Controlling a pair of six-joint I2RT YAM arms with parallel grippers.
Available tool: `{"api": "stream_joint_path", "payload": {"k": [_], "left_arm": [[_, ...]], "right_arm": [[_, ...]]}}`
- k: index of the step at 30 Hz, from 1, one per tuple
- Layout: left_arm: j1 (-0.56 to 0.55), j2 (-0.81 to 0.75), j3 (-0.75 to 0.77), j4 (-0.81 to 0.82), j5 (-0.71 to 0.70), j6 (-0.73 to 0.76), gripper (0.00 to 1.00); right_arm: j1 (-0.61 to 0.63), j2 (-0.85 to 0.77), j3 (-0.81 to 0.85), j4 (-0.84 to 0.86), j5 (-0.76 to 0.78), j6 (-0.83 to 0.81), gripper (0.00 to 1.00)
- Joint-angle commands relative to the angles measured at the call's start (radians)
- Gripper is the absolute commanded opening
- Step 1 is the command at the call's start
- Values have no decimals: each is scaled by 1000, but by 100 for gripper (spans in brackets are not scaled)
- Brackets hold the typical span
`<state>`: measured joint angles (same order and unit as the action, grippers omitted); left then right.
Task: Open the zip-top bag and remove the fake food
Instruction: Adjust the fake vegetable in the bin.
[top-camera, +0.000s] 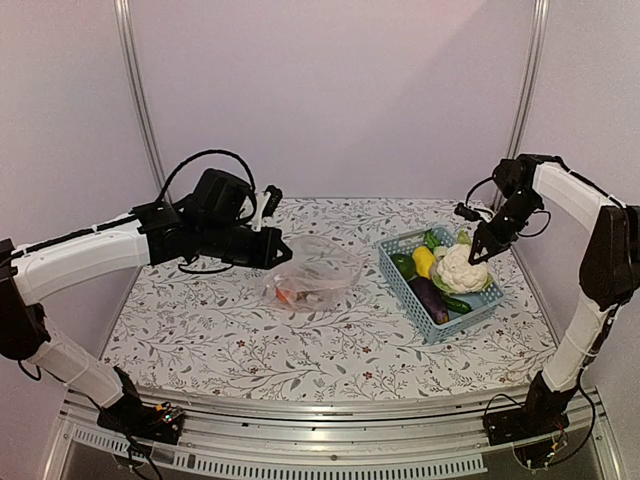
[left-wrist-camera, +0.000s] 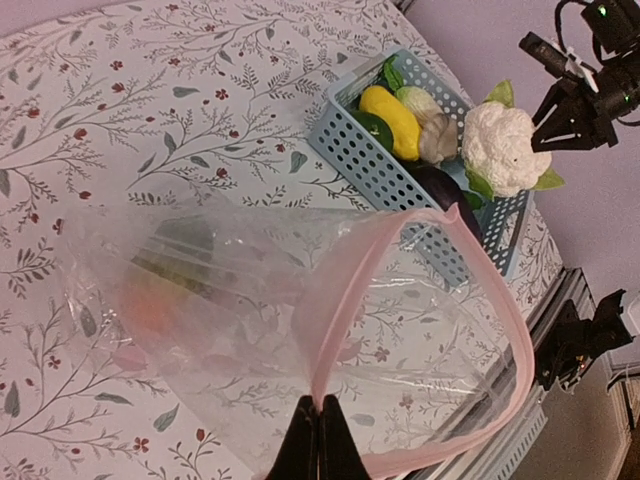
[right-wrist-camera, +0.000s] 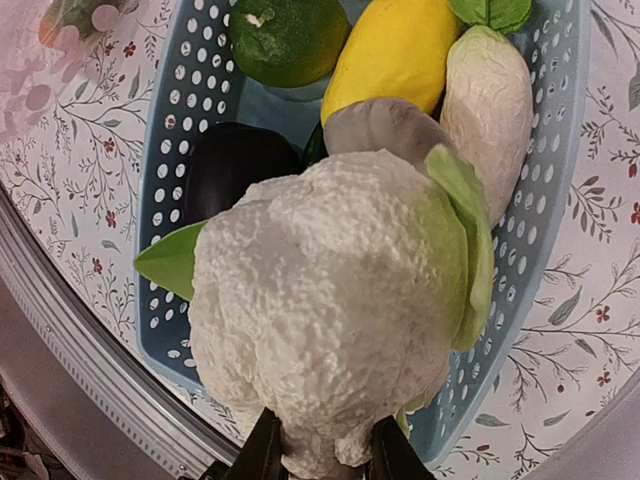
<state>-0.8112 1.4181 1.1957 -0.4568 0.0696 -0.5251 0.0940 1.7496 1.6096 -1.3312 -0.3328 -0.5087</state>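
The clear zip-top bag (top-camera: 312, 275) lies on the table's middle with its pink-edged mouth gaping. My left gripper (left-wrist-camera: 320, 405) is shut on the bag's pink zip rim (left-wrist-camera: 335, 300). Blurred orange (left-wrist-camera: 150, 305) and green (left-wrist-camera: 185, 245) fake food pieces show through the plastic. My right gripper (right-wrist-camera: 320, 455) is opening around the stem end of a white cauliflower (right-wrist-camera: 330, 300) with green leaves. The cauliflower (top-camera: 462, 270) is over the blue basket (top-camera: 405, 292). I cannot tell whether it touches the pieces below.
The basket (right-wrist-camera: 170, 150) stands at the table's right and holds a yellow piece (right-wrist-camera: 395, 50), a round green one (right-wrist-camera: 290, 35), a dark eggplant (right-wrist-camera: 230, 165) and a pale white-green vegetable (right-wrist-camera: 490, 100). Just beyond the basket's near side runs the table's metal edge (right-wrist-camera: 90, 350).
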Motion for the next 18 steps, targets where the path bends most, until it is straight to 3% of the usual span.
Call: {"api": "stream_joint_path", "payload": {"k": [1,9,14,16,17,18], "left_arm": [[10,16,19,-15,12,10,0],[9,10,3,-17,18,2,0],[10,12,-4,-5,21,-1,0],[9,18,-8,7,28,-5,0],[9,23,-8,12,33,-7,0],[9,27,-10,19,38,-9,0]], "right_arm": [[-28,94,-39,-90,-109,13,23],[-28,144,-63,-32,-20,42,46],[-25,60,-6,-22,23,51,64],[-22,6,11,-20,16,63,75],[-12,-19,17,-19,12,68,91],[5,-52,14,-11,8,69,98]]}}
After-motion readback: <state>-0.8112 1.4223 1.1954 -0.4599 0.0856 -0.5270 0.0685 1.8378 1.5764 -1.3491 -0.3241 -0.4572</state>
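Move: Hanging from the right fingers, the cauliflower is to go into the near end of the bin; that spot lies about 5 cm back, 3 cm left and 10 cm below the right hand. The eggplant is roughly 9 cm left and 5 cm back, the yellow vegetable some 11 cm left and 2 cm ahead, both about 12 cm below. From the left hand, which grips the bag's rim, the spot is some 37 cm right, 2 cm back and 17 cm lower. Lowering the cauliflower some 5 cm into the near end of the bin and drawing slightly back, the right hand tips about 10 degrees, its fingertips swinging back towards the base. Near the bottom its fingers start to spread; they open wide and let go, and the hand rises about 2 cm, edging forward again and slightly right. ##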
